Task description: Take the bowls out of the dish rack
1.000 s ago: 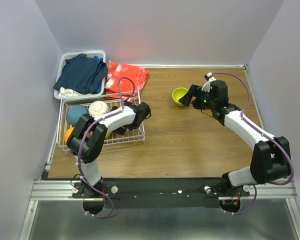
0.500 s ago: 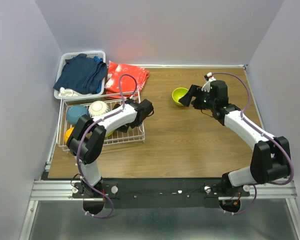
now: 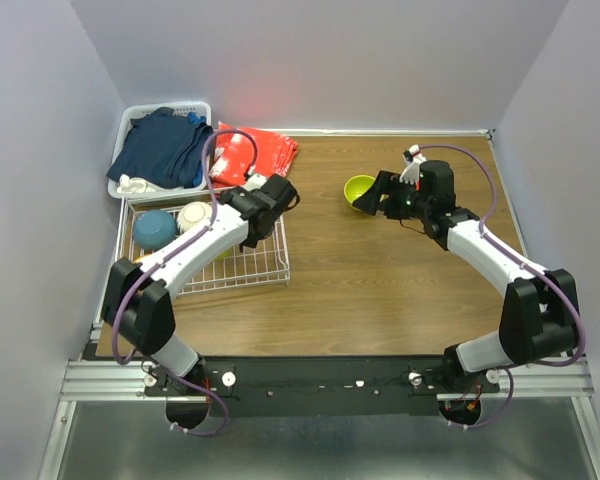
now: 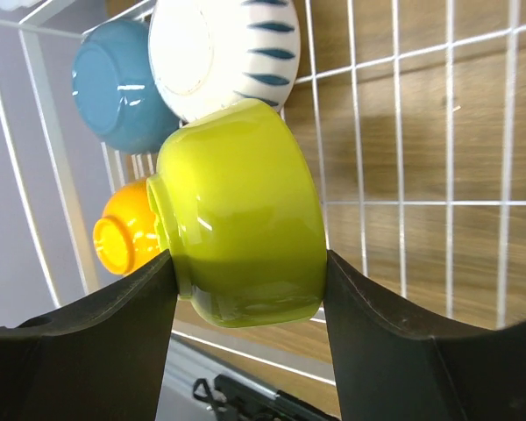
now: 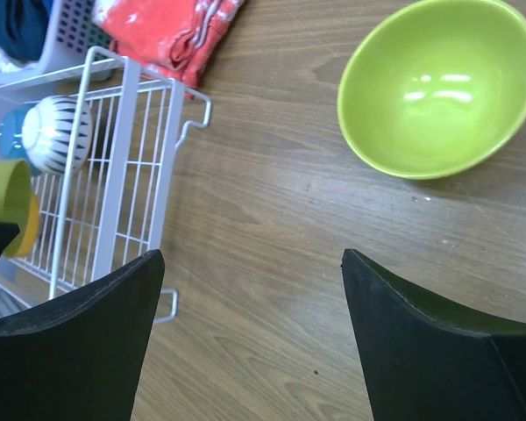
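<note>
My left gripper [image 4: 250, 263] is shut on a lime green bowl [image 4: 241, 210], gripped by its sides on edge above the white wire dish rack [image 4: 447, 202]. Under it in the rack lie a blue bowl [image 4: 114, 83], a white bowl with blue stripes [image 4: 215, 48] and a yellow-orange bowl [image 4: 127, 237]. In the top view the left gripper's black wrist [image 3: 265, 205] hangs over the rack's right end [image 3: 250, 265]. A second lime green bowl [image 3: 358, 190] stands upright on the table. My right gripper [image 5: 252, 256] is open and empty just right of it.
A white basket of dark blue clothes [image 3: 160, 145] stands behind the rack at the far left. A red-orange cloth [image 3: 255, 155] lies beside it. Grey walls close in the table on the left, back and right.
The left arm has risen out of the rack with the lime green bowl and its elbow has swung left. The right arm has barely moved.
</note>
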`<state>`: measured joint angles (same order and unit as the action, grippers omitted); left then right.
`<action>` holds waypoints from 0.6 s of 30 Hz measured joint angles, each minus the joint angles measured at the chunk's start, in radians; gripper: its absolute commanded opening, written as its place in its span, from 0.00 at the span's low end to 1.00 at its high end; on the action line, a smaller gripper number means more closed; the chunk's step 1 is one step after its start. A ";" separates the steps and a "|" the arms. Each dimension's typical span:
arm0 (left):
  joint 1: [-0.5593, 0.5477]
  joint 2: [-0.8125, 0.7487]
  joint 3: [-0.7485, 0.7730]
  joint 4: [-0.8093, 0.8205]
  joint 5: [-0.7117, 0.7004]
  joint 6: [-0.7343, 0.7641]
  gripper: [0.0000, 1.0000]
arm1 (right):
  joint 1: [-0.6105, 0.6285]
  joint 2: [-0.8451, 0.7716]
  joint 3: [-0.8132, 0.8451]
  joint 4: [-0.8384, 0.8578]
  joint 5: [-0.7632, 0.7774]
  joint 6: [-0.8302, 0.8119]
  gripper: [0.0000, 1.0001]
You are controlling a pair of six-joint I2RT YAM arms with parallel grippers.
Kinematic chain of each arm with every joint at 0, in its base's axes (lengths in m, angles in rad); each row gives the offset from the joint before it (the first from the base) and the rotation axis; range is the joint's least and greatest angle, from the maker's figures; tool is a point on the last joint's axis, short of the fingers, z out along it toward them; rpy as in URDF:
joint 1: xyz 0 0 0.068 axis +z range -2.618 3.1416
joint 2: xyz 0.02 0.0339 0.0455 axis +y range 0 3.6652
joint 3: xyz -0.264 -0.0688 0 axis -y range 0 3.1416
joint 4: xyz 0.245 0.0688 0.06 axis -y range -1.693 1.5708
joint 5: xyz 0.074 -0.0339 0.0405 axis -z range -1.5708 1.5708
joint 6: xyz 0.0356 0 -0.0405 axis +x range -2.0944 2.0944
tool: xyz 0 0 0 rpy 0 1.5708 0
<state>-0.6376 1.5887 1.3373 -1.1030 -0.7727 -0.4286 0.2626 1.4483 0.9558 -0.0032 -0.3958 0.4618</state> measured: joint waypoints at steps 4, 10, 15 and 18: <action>0.035 -0.086 0.022 0.045 0.076 0.025 0.33 | 0.000 0.001 -0.001 0.029 -0.046 0.001 0.89; 0.094 -0.220 0.042 0.145 0.216 0.048 0.33 | 0.000 0.026 -0.009 0.123 -0.157 0.032 0.89; 0.110 -0.309 0.015 0.271 0.360 0.044 0.33 | 0.000 0.083 -0.022 0.254 -0.275 0.123 0.90; 0.115 -0.352 -0.018 0.342 0.439 0.024 0.33 | 0.011 0.122 -0.026 0.335 -0.325 0.189 0.89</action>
<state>-0.5224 1.2369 1.3193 -0.7612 -0.3340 -0.4046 0.2737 1.5707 0.9302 0.3313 -0.7212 0.6510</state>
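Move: The left hand already holds the lime bowl above the dish rack. The open right gripper it is being brought to lies some 23 cm to its right and 8 cm ahead, about level. The striped bowl is about 12 cm ahead of the left hand, 10 left and 10 lower, with the blue bowl some 9 ahead and 17 left. From the right hand, the held bowl is roughly 24 cm left and 7 back; the lime bowl on the table is 12 ahead, 2 right. Upward, mostly, about 10 cm, then increasingly to the right as well, the left hand carries the lime bowl over the rack towards the right gripper, keeping its pinch; its wrist turns some 45 degrees, swinging the fingers from forward-left-down to forward-down. The right hand comes left about 5 cm and slightly up to meet it, still open and empty, fingers swinging round towards the left and levelling. ##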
